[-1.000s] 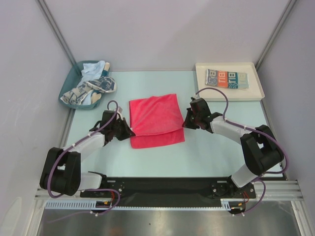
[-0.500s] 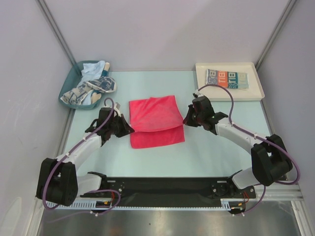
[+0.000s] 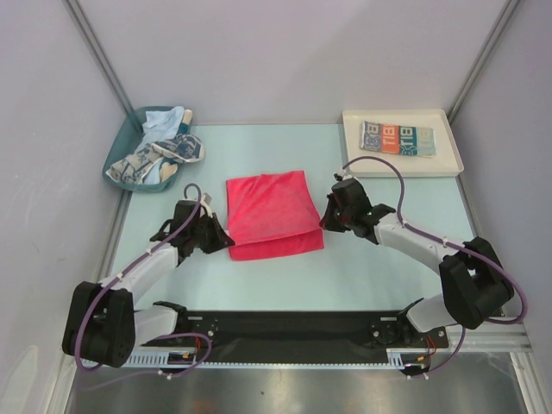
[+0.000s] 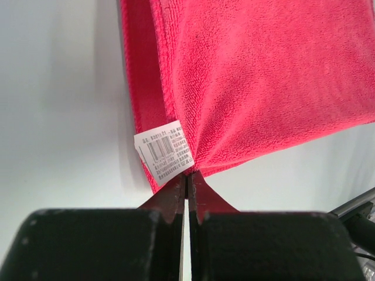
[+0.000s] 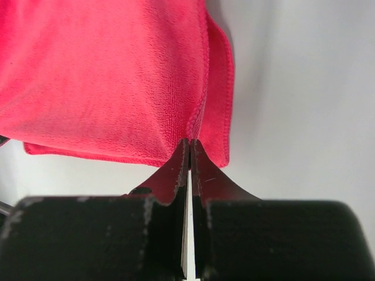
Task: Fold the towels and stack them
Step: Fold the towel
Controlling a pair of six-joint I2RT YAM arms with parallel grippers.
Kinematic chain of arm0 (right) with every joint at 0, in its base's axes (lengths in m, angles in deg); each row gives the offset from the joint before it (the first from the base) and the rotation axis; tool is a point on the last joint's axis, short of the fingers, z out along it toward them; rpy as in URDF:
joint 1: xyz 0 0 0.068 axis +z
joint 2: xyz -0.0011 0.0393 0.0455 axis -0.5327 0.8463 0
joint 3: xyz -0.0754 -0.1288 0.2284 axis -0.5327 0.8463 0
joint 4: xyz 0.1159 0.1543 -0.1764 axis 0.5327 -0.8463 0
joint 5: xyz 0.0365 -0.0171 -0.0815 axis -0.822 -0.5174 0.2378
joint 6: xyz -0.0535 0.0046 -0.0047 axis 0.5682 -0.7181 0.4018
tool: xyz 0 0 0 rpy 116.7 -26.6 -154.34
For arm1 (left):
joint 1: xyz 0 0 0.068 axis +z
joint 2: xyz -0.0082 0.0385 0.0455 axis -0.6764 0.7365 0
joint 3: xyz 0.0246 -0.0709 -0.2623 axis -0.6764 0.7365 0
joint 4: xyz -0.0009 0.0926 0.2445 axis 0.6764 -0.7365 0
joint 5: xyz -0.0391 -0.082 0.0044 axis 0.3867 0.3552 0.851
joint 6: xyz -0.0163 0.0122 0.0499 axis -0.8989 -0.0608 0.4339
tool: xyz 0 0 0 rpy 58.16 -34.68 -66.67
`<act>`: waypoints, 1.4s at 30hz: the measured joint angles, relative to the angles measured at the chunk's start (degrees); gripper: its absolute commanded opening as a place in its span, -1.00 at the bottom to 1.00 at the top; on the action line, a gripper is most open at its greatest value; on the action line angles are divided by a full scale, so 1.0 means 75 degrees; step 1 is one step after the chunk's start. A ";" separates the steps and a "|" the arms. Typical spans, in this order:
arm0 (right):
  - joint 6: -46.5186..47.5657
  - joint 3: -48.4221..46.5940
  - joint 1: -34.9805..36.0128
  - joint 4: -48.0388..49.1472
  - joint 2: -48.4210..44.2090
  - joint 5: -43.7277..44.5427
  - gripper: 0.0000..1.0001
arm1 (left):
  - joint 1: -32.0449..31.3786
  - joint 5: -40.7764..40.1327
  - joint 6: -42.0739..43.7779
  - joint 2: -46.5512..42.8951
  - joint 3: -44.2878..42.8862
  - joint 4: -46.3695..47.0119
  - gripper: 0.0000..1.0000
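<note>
A red-pink towel (image 3: 270,212) lies on the table between my arms, folded over itself, with a lower layer showing at its near edge. My left gripper (image 3: 226,241) is shut on the upper layer's near left corner (image 4: 193,158), beside a white barcode label (image 4: 163,151). My right gripper (image 3: 323,222) is shut on the upper layer's near right corner (image 5: 193,129). A folded teal/white/orange lettered towel (image 3: 398,137) lies in the white tray (image 3: 448,162). A blue-and-white patterned towel (image 3: 159,156) and a pale blue towel (image 3: 164,122) lie crumpled in the teal bin (image 3: 121,142).
The teal bin stands at the back left and the white tray at the back right. Grey walls close in both sides. A black rail (image 3: 293,326) runs along the near edge at my arm bases.
Both grippers have drawn the red-pink towel's upper layer toward me, covering more of the lower layer. The left gripper moved nearer; the right shifted slightly.
</note>
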 measured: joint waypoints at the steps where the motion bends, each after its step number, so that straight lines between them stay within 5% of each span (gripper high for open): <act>1: -0.0026 0.0087 0.0015 0.0006 0.0000 0.0006 -1.00 | 0.0000 0.0009 0.0000 0.0000 0.0061 -0.0003 -0.99; 22: -0.0044 -0.0251 0.0102 -0.0463 -0.0892 0.0504 -1.00 | 0.0000 0.0137 0.0023 -0.0819 -0.0414 -0.0624 -0.99; 29: -0.0178 0.0627 0.0242 -0.0157 -0.0804 0.0402 -0.99 | -0.0003 0.0189 0.0003 -0.0764 0.0251 -0.0286 -0.87; 33: -0.0309 0.1058 0.0291 0.0082 -0.0373 0.0248 -0.38 | -0.0006 0.0268 -0.0064 -0.0367 0.0898 0.0169 -0.51; 38: -0.0251 0.1198 0.0280 0.0137 -0.0265 0.0172 0.10 | -0.0009 0.0286 -0.0146 -0.0224 0.1128 0.0259 -0.25; 42: -0.0102 0.1008 -0.0003 -0.0038 -0.0463 0.0105 0.06 | -0.0009 0.0067 -0.0201 -0.0685 0.0807 -0.0076 -0.09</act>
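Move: Each hand holds one near corner of the red towel's upper layer. For the left hand, the lower layer's near-left corner lies about 4 cm back, straight in line sideways and 5 cm below; the white label sits about 1 cm ahead and 2 cm left of it. For the right hand, the lower layer's near-right corner is some 4 cm back, 1 cm right and 5 cm below, with the fold's far-right corner about 18 cm ahead and 4 cm left. Up, then down and back in one quick flick, both hands together: still pinching the towel's near edge, they dip slightly, rise about 5 cm, then swing down some 8 cm and back 4 cm onto the lower layer's near edge. The fingers open to about half as they reach the low point, let go, and the hands begin to lift and ease forward. ##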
